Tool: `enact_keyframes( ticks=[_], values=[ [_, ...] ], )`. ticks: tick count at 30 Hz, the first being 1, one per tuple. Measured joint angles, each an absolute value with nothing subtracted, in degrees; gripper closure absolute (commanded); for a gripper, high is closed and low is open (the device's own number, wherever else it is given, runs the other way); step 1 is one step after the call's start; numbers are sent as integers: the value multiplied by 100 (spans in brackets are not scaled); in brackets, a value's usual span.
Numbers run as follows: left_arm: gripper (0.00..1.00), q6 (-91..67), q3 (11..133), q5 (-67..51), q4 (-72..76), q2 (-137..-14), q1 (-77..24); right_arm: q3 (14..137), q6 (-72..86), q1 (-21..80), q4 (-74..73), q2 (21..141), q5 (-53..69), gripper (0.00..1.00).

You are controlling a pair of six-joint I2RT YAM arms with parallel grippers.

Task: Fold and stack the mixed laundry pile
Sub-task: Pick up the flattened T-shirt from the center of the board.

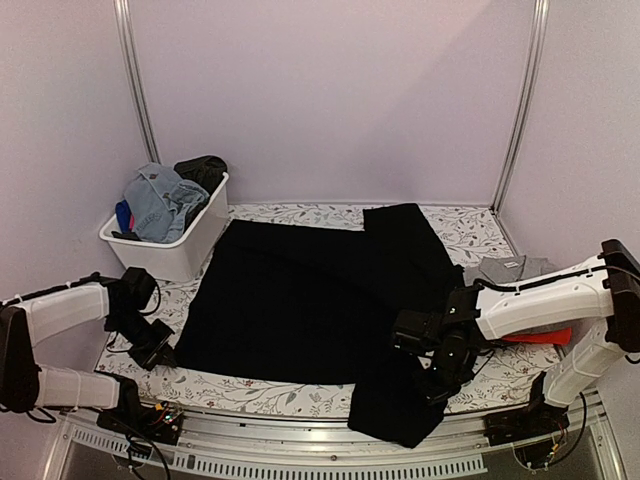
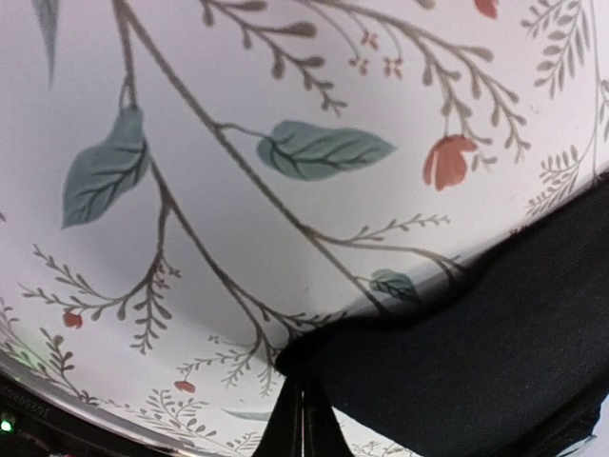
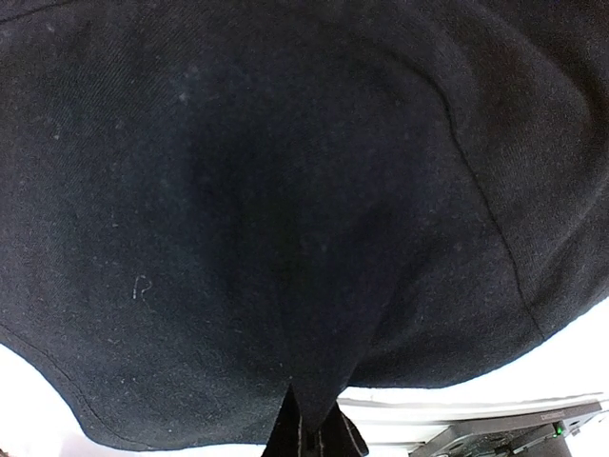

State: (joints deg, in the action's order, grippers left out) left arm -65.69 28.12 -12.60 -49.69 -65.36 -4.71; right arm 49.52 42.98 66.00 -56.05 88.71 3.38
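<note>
A large black garment (image 1: 310,300) lies spread flat over the middle of the table, and one part hangs over the near edge at the right. My left gripper (image 1: 160,352) sits at its near-left corner. In the left wrist view that gripper (image 2: 301,383) is shut, pinching the corner of the black garment (image 2: 476,352). My right gripper (image 1: 432,375) is low over the near-right part. In the right wrist view the right gripper (image 3: 309,425) is shut on a pinched-up fold of the black garment (image 3: 285,190). A grey shirt (image 1: 515,268) and red cloth (image 1: 540,338) lie behind the right arm.
A white tub (image 1: 190,250) at the back left holds blue denim pieces (image 1: 160,200) and a dark cloth (image 1: 203,170). The floral tablecloth (image 2: 238,143) covers the table. Lilac walls close in the back and both sides, and a metal rail runs along the near edge.
</note>
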Motion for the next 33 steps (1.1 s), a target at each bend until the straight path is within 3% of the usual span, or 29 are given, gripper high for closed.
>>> enact_keyframes(
  ticks=[14,33],
  values=[
    [100,-6801,3671,-1002,-6014,-5319,-436,5474,4047,6600,-5848,8462,506,100],
    [100,-6571,4755,-421,-6943,-5627,78,5787,3481,6442,-5999,8368,1188,100]
  ],
)
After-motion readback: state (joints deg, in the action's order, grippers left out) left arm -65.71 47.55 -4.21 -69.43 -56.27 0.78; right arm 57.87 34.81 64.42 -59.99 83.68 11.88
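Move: The black T-shirt lies spread over the board, its middle about 30 cm right and 14 cm ahead of the left hand, which already pinches its near-left corner. From the right hand, already holding a gathered bit near the front edge, that middle is some 22 cm ahead and 26 cm left. The laundry basket stands about 28 cm ahead of the left hand and 4 cm left; the folded stack is roughly 17 cm ahead of the right hand and 19 cm right. The black T-shirt's near-left corner is raised by the left hand, about 10 cm up and some 4 cm left, swinging a little forward and then partly back. The right hand lifts its pinched part more modestly, roughly 6 cm up and 4 cm left, its fingertips tilting some 15 degrees to the left. Both grippers stay shut on the cloth. ##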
